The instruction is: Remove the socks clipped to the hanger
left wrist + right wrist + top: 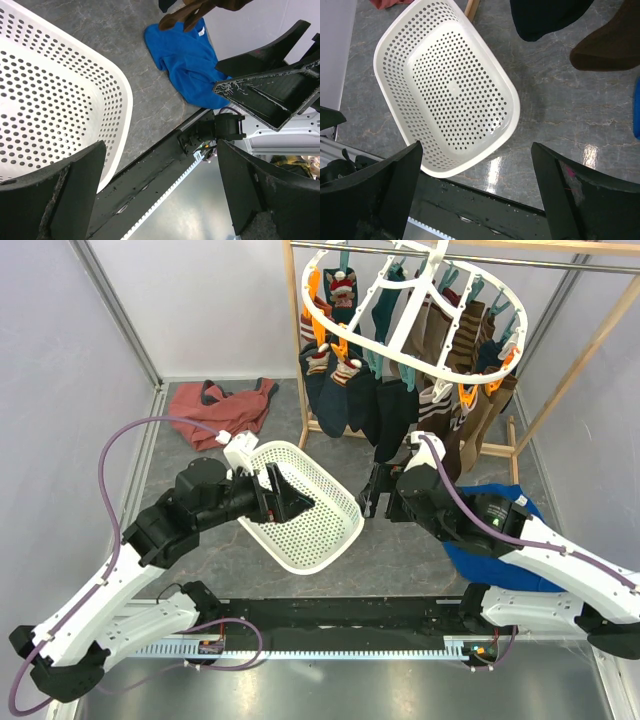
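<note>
The white oval hanger (409,338) hangs from a wooden rail at the top, with orange and teal clips holding several long socks (385,410), navy, black, teal, brown and striped. Sock toes show at the top of the right wrist view (545,17) and of the left wrist view (192,12). My left gripper (290,502) is open and empty above the white basket (335,530). My right gripper (372,490) is open and empty, just below the lowest sock tips and right of the basket. Both grippers are apart from the socks.
The white perforated basket holds nothing and shows in the right wrist view (390,35) and the left wrist view (120,95). A rust-red garment (215,410) lies at back left. A big blue cloth (510,530) lies under the right arm. The wooden rail frame (590,345) stands at back right.
</note>
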`<state>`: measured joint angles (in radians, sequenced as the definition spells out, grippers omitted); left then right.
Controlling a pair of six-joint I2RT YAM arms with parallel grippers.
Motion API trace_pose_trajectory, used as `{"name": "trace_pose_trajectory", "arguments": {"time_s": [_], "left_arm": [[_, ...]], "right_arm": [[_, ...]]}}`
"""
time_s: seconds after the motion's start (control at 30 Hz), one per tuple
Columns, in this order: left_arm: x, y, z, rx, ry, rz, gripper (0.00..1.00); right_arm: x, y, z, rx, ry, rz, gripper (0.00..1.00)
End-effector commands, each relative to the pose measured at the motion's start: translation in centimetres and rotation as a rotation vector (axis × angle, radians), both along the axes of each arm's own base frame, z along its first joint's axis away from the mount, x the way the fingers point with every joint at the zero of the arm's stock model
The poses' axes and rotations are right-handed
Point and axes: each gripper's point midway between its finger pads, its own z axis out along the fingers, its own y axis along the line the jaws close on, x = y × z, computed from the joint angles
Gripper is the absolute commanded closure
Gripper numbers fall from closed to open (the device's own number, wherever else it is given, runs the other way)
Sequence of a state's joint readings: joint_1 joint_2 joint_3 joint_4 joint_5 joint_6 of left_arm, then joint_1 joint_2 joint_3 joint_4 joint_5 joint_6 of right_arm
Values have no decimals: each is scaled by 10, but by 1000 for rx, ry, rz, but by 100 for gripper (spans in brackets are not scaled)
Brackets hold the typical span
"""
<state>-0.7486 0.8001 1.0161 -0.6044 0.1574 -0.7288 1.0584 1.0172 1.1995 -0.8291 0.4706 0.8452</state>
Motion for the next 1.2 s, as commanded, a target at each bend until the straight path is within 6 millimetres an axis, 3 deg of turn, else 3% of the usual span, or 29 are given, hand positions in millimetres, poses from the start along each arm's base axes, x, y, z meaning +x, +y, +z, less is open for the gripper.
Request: {"name": "trace_pose_trajectory", "arguments": {"time_s": [0.0,0.23,0.27,0.33,0.37,0.5,0.67,0.77,0.97,1.17], "left_arm": [[-2,2,17,-41,-39,4,2],[0,2,8,-34,-22,20,2],[-1,3,10,-38,-24,22,2],[-1,4,10,-41,-24,28,2],[0,5,10,-40,-28,33,2],[1,6,10,-40,-35,41,2],[5,5,8,-25,-38,49,3],[5,4,11,-21,-49,39,3],[6,3,16,-8,-83,15,3],[6,2,14,-9,-77,15,4]], "right_arm": [[2,-7,12,33,-23,-44,2],[6,-26,30,-1,-74,-88,2],[10,-33,48,8,-111,-121,2],[12,-51,60,-20,-133,-182,2],[14,-59,79,7,-164,-214,2],[21,-92,125,13,-277,-333,6],[25,-122,162,-4,-381,-432,21],[28,-135,169,-51,-419,-488,26],[38,-139,160,-222,-449,-522,26],[53,-122,134,-310,-398,-464,29]]}}
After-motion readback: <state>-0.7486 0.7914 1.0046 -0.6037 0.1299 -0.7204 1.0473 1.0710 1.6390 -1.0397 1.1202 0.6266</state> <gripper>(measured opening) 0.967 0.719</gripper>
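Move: Ahead of the right hand and some 13 cm to its right hangs the brown sock pair with striped cuffs, its middle roughly 14 cm out and 13 cm higher. Its orange clip sits about 15 cm ahead, 15 cm right and 20 cm up. Dark socks hang some 14 cm ahead, 4 cm right and 12 cm up; the white basket lies about 14 cm ahead, 14 cm left and 28 cm below. From the left hand the brown pair is about 16 cm ahead, 28 cm right and 11 cm up. Swinging up and to the right, the open right hand climbs about 15 cm and goes some 12 cm sideways towards the brown striped-cuff socks, edging forward and sinking slightly at the end. Its fingers tip up from pointing down and turn clockwise, each by roughly 25 degrees, to face the pair; they narrow to about three-quarters open and hold nothing. ##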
